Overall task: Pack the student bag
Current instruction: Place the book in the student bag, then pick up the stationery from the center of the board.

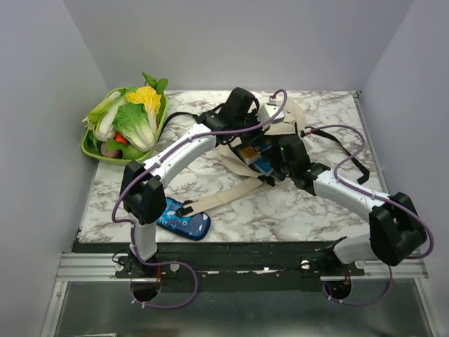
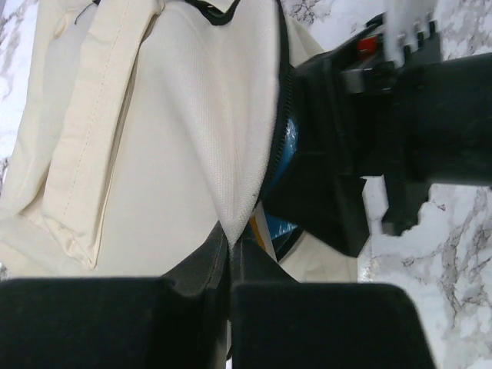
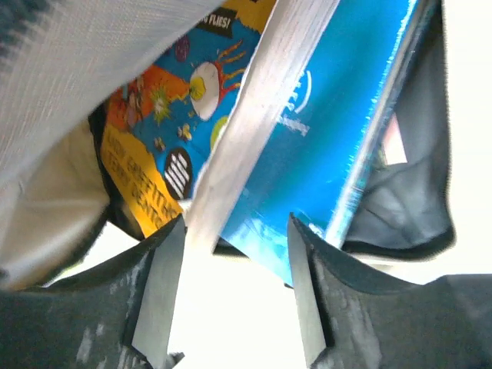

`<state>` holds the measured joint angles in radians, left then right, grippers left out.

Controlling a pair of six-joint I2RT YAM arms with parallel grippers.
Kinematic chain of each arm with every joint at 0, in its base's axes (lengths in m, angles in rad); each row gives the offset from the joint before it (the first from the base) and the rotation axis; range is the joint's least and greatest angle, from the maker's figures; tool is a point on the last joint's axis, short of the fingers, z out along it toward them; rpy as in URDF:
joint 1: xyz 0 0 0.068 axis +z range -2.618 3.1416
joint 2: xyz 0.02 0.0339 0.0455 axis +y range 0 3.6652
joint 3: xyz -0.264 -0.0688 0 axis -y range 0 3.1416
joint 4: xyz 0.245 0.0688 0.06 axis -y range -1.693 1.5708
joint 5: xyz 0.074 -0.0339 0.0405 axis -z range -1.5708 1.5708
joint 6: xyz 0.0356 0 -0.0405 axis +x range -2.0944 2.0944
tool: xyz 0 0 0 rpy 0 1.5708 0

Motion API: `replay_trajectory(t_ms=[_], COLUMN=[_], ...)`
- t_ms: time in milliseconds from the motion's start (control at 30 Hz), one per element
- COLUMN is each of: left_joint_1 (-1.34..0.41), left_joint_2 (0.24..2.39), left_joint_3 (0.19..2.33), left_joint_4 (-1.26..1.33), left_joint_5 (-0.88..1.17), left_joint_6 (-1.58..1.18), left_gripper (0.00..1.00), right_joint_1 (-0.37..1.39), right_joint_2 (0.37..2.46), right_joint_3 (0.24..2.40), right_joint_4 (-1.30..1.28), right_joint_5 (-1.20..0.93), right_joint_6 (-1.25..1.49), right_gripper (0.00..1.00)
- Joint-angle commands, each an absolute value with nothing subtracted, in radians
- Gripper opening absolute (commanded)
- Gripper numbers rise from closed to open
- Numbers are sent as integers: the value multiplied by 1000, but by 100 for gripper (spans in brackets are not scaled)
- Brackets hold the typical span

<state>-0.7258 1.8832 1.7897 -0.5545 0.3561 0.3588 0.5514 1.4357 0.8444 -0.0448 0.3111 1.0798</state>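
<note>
The beige student bag [image 1: 289, 114] lies at the middle back of the table, its mouth facing the arms. My left gripper [image 1: 242, 140] is shut on the cloth rim of the bag's mouth [image 2: 229, 246] and holds it up. The bag's beige cloth [image 2: 177, 115] fills the left wrist view. A blue book [image 3: 330, 131] and an orange picture book [image 3: 146, 154] stand in the mouth. My right gripper [image 3: 236, 231] is open just in front of their lower edges, with the blue book's pale page edge between its jaws. It also shows in the top view [image 1: 272, 167].
A dark-blue patterned pencil case [image 1: 184, 220] lies near the front edge by the left arm. A green basket [image 1: 95, 153] of toy vegetables stands at the back left. Long beige straps [image 1: 231, 193] and a black strap [image 1: 344, 144] trail across the table.
</note>
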Motion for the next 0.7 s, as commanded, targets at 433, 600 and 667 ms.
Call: replay_trajectory(t_ms=[433, 600, 667], left_joint_1=[-330, -109, -22], left_joint_2=[1684, 1643, 1632], left_joint_3=[1824, 1755, 1734], left_joint_4=[-991, -1075, -1080], left_joint_5=[739, 814, 847], left_joint_6=[497, 552, 552], left_gripper=[68, 68, 68], right_joint_1=[764, 972, 1022], right_joint_2=[1095, 1271, 1316], right_joint_3=[702, 873, 934], right_joint_4=[74, -61, -72], right_joint_5=[-123, -92, -127], right_joint_6=[499, 324, 267], right_gripper=[87, 97, 100])
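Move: The left hand, shut on the raised upper edge of the bag's mouth, has the bag's middle about 14 cm below and 4 ahead. The pencil case lies some 18 cm back, 27 left and 8 below the right hand, which is at the books in the mouth; the strap end crosses the case, 15 back and 27 left. The bag's middle is about 5 ahead and 5 left of the right hand, slightly lower. Left hand releases bag, moving 23 cm left; right backs out 15 cm, swinging left towards the pencil case. ##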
